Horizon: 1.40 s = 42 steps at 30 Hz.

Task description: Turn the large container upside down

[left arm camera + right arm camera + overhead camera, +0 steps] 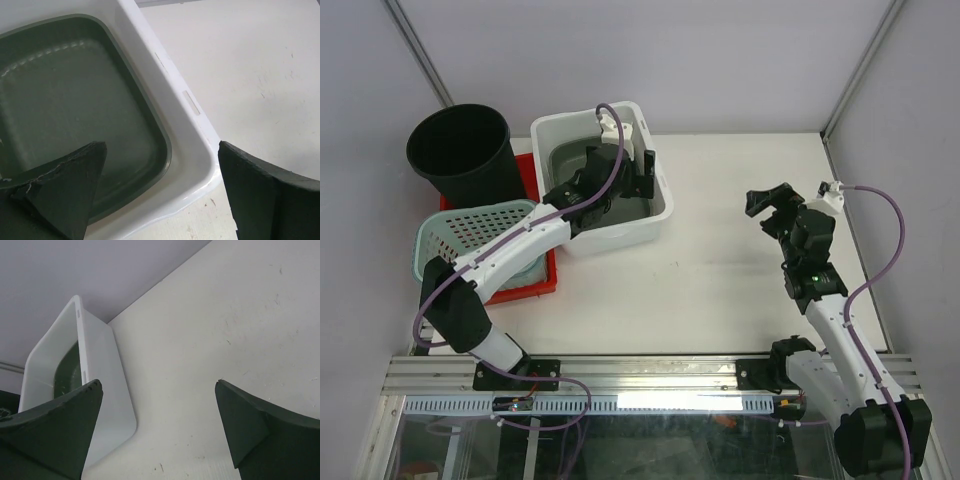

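Observation:
The large white container [620, 236] stands upright at the back left of the table, with a grey-green tub [582, 160] nested inside it. My left gripper [645, 180] is open and hovers over the container's right rim. In the left wrist view the left gripper [162, 190] has one finger over the grey-green tub [65, 100] and the other outside over the table, with the white rim [185, 130] between them and untouched. My right gripper [768, 205] is open and empty above the table at the right. In its wrist view the right gripper [157, 430] faces the white container [105, 385] from a distance.
A black bucket [460, 150] stands at the back left. A teal mesh basket [470, 235] sits on a red tray [535, 280] in front of the bucket, close to the white container's left side. Walls enclose the table at the back and on both sides.

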Each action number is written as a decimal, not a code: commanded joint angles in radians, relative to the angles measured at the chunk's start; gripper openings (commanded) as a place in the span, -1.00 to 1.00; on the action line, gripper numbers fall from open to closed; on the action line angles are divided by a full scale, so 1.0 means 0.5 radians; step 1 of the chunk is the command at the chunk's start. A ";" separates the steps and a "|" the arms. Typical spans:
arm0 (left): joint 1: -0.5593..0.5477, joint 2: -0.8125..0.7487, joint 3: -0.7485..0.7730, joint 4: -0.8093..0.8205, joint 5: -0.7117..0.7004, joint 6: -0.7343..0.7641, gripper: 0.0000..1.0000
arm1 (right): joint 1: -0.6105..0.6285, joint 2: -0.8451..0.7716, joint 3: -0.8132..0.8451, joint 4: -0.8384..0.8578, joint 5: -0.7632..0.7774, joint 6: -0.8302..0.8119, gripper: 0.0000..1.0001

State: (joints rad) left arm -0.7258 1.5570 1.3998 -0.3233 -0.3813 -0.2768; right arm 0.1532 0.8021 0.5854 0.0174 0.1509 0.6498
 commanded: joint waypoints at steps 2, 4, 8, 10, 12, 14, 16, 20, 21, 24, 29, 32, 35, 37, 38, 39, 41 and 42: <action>0.000 -0.125 -0.044 0.093 -0.030 0.037 0.98 | 0.007 0.007 0.129 0.063 -0.008 0.060 0.99; 0.000 -0.122 -0.063 0.097 -0.087 0.079 0.98 | 0.007 0.002 0.123 0.050 0.009 0.078 0.99; 0.000 -0.127 -0.101 0.061 -0.218 0.056 0.98 | 0.007 0.004 0.098 0.060 0.059 0.167 0.99; 0.000 -0.147 -0.126 0.059 -0.225 0.055 0.98 | 0.008 0.015 0.091 0.068 0.050 0.211 0.99; 0.003 -0.144 -0.123 0.034 -0.215 0.075 0.98 | 0.007 0.042 0.100 0.068 0.020 0.222 0.99; 0.039 -0.106 -0.041 -0.032 -0.191 0.066 0.98 | 0.007 0.064 0.115 0.059 -0.016 0.227 0.99; 0.119 -0.016 0.108 -0.168 -0.144 0.005 0.98 | 0.009 0.081 0.131 0.048 -0.042 0.241 0.99; 0.271 0.273 0.508 -0.518 0.067 -0.148 0.98 | 0.009 0.071 0.138 0.013 -0.027 0.283 0.99; 0.311 0.339 0.581 -0.566 0.159 -0.180 0.98 | 0.008 0.064 0.131 0.017 -0.024 0.291 0.99; 0.392 0.529 0.780 -0.699 0.373 -0.236 0.98 | 0.008 0.048 0.103 0.033 -0.020 0.294 0.99; 0.399 0.810 0.990 -0.875 0.447 -0.212 0.98 | 0.007 0.059 0.089 0.039 -0.043 0.271 0.99; 0.374 0.864 0.909 -0.839 0.529 -0.174 0.98 | 0.007 0.076 0.093 0.036 -0.058 0.257 0.99; 0.328 0.918 0.876 -0.831 0.504 -0.153 0.98 | 0.007 0.090 0.088 0.039 -0.071 0.256 0.99; 0.316 0.948 0.863 -0.819 0.555 -0.157 0.98 | 0.007 0.097 0.078 0.046 -0.079 0.262 0.99; 0.307 0.960 0.852 -0.798 0.578 -0.156 0.98 | 0.007 0.096 0.073 0.050 -0.082 0.273 0.99; 0.294 0.973 0.844 -0.790 0.574 -0.155 0.98 | 0.007 0.101 0.068 0.053 -0.090 0.283 0.99; 0.265 1.006 0.840 -0.781 0.546 -0.155 0.97 | 0.007 0.104 0.069 0.062 -0.119 0.289 0.99; 0.253 1.026 0.834 -0.780 0.530 -0.159 0.96 | 0.007 0.101 0.071 0.061 -0.132 0.287 0.99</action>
State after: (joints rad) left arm -0.5777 2.0613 1.8175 -0.7483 -0.1276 -0.3565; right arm 0.1532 0.8524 0.6018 -0.0044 0.1093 0.7841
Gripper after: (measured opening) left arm 0.989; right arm 0.993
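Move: The large container's middle lies about 3 cm ahead of the left gripper, 9 cm to its left and 18 cm below; its right wall runs almost under the fingers. Farther left stand the black bin, roughly 35 cm left and 4 cm ahead, and the mesh basket, also some 35 cm left but 12 cm back. From the right gripper, the container's middle is about 33 cm left, 8 cm ahead and 16 cm below. Ease the left gripper left and slightly down, then swing it forward over the large container. Next lower it steeply while drawing a little back and right, so it ends about 14 cm lower and 4 cm farther forward, with the open fingers down inside the container by its right wall. Tip the fingers some 30 degrees downward on the way and keep them wide open. ##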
